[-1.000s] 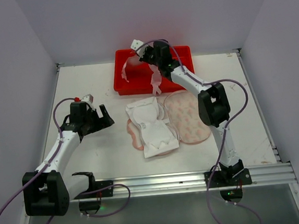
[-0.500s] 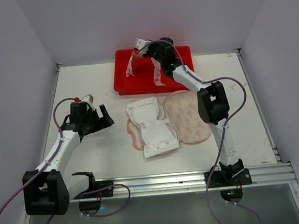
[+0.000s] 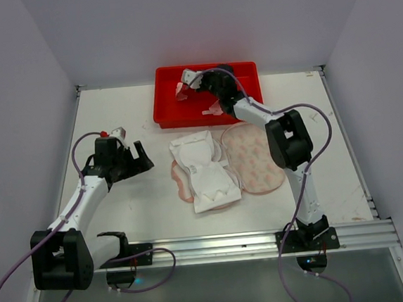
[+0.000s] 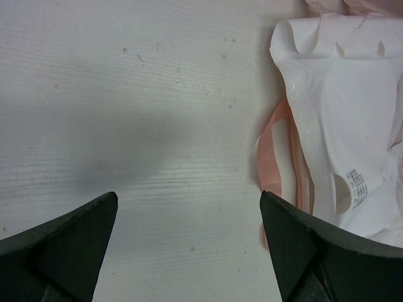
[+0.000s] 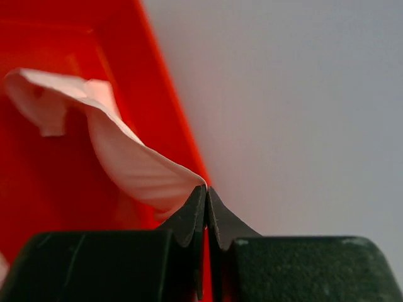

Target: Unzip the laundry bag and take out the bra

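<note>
The laundry bag [image 3: 255, 157] lies unzipped and spread flat mid-table, its printed half on the right and its white lining [image 3: 205, 172] on the left. My right gripper [image 3: 192, 80] is over the red tray [image 3: 244, 73], shut on an edge of the pale-pink bra [image 3: 181, 90], which hangs into the tray. The right wrist view shows the bra [image 5: 126, 157] pinched at the gripper [image 5: 206, 189]. My left gripper [image 3: 140, 156] rests open left of the bag. In its wrist view the gripper [image 4: 189, 198] has nothing between its fingers, and the bag's lining [image 4: 340, 113] and pink rim [image 4: 271, 151] lie to the right.
The red tray [image 5: 50, 31] sits against the back wall. White side walls enclose the table, and a metal rail [image 3: 217, 247] runs along the near edge by the arm bases.
My right gripper has carried the bra slightly right and toward the near edge and lowered it; the fabric that hung over the tray's front edge is now bunched inside the tray. The left arm has not moved.
</note>
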Robot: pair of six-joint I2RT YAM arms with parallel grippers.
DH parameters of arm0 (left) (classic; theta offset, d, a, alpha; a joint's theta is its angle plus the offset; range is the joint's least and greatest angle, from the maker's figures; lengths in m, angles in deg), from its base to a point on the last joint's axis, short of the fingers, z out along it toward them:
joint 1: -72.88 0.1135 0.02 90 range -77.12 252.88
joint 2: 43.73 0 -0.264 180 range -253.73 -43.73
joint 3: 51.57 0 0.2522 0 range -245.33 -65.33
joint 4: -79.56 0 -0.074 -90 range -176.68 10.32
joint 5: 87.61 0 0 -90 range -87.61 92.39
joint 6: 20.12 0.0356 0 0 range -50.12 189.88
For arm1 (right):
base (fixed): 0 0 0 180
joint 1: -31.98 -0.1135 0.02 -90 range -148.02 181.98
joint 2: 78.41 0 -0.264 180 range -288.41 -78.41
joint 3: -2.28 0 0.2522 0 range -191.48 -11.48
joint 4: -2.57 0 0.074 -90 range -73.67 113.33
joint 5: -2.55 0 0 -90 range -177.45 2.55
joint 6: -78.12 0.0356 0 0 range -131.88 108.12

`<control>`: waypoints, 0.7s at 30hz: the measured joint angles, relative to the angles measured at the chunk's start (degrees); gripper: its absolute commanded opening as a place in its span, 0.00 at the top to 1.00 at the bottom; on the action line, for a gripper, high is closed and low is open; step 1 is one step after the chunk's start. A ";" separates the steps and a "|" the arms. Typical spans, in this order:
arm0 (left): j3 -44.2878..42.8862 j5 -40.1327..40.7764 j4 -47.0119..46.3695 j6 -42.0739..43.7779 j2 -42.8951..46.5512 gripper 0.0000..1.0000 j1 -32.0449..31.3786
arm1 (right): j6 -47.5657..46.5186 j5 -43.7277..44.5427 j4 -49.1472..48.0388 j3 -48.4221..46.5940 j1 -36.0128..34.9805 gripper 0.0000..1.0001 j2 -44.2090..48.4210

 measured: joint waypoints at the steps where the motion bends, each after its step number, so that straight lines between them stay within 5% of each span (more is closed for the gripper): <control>1: 0.00 0.00 0.00 0.00 0.00 0.02 0.00 | 0.26 0.00 0.46 1.22 -0.31 0.95 -0.02; 6: 0.00 -0.02 0.00 0.00 0.00 0.02 0.02 | 2.80 -0.28 4.33 5.14 -2.23 0.59 0.00; 13: 0.00 -0.07 0.00 0.00 0.09 0.02 0.02 | 14.80 -0.22 14.10 5.27 -4.11 0.24 5.60; 16: 0.00 -0.07 0.00 0.00 0.39 0.02 0.02 | 24.41 0.48 20.04 4.20 -4.15 0.15 13.35; 21: 0.00 -0.13 0.00 -0.02 1.18 0.02 0.02 | 41.59 3.41 30.75 -0.94 -6.03 0.14 27.39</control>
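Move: The bra already hangs pinched in the shut right fingers over the far part of the red box, whose middle lies about 8 cm back from this hand, 2 cm to its right and 16 cm below. The laundry bag's white liner is some 34 cm back and 1 cm left, the bag's patterned flap about 31 cm back and 16 cm right, both roughly 21 cm below. From the idle left hand, the box is some 26 cm ahead, 23 cm right and 4 cm lower. The bra is lowered into the red box and let go: the right hand sinks about 7 cm while easing back and slightly left, its fingers spreading from shut to wide. The empty hand then swings up fast, over 20 cm from its lowest point, drawing farther back to some 15 cm in all, its fingers tipping down and its left side rolling up. ##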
